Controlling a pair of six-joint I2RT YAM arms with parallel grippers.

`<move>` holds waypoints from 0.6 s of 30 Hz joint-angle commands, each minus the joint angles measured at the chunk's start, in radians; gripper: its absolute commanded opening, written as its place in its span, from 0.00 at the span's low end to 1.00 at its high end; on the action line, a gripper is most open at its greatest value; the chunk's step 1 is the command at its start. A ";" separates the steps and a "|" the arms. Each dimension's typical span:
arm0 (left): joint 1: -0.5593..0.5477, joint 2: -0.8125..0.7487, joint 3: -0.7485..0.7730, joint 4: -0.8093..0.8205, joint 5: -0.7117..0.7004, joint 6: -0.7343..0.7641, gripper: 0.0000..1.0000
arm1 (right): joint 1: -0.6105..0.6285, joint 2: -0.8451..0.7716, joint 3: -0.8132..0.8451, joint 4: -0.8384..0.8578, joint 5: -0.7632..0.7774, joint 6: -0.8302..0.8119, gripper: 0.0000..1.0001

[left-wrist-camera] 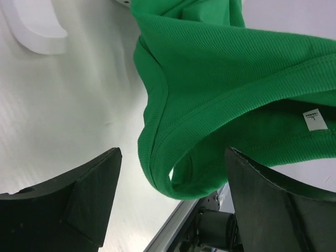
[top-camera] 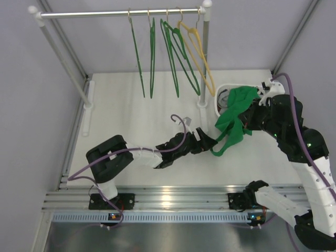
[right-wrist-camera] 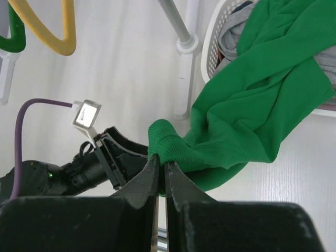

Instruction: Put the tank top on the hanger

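The bright green tank top (top-camera: pixel 235 113) drapes out of the white basket (top-camera: pixel 221 89) down toward the table. My right gripper (right-wrist-camera: pixel 161 164) is shut on a bunched fold of the tank top (right-wrist-camera: pixel 247 105) and holds it up. One strap loop (left-wrist-camera: pixel 168 168) hangs between the wide-apart fingers of my left gripper (left-wrist-camera: pixel 172 153), which is open and touches no fabric. In the top view the left gripper (top-camera: pixel 210 142) sits at the low end of the hanging garment. Four green hangers (top-camera: pixel 172 59) hang on the rail at the back, none of them held.
A yellow hanger (top-camera: pixel 198 55) hangs rightmost on the rail (top-camera: pixel 105 14). The rack's right post (top-camera: pixel 203 63) stands just left of the basket. Grey striped clothes (right-wrist-camera: pixel 231 37) lie inside the basket (right-wrist-camera: pixel 210 47). An aluminium frame (top-camera: pixel 173 197) runs along the near table edge.
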 commanded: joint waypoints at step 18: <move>-0.032 0.042 0.141 -0.095 -0.029 0.037 0.00 | 0.011 -0.010 0.031 0.027 0.005 0.001 0.00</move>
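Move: The tank top's low-hanging strap edge lies between the left gripper's open fingers, about 3 cm to its right, level fore and aft, and 1 cm lower. The middle of the rack foot is some 14 cm ahead and 12 cm below; the basket's is around 16 cm ahead, 20 cm right and 8 cm below. From the right gripper, already pinching the shirt, that strap edge is roughly 5 cm left and 22 cm down. Bring the left gripper about 2.5 cm right onto the hanging strap edge of the tank top, sinking about a centimetre on the way, without turning the wrist. Close the fingers from wide to nearly shut as you go, pinching the fabric at the fingertips. Keep the right gripper still and shut on its part of the shirt. ##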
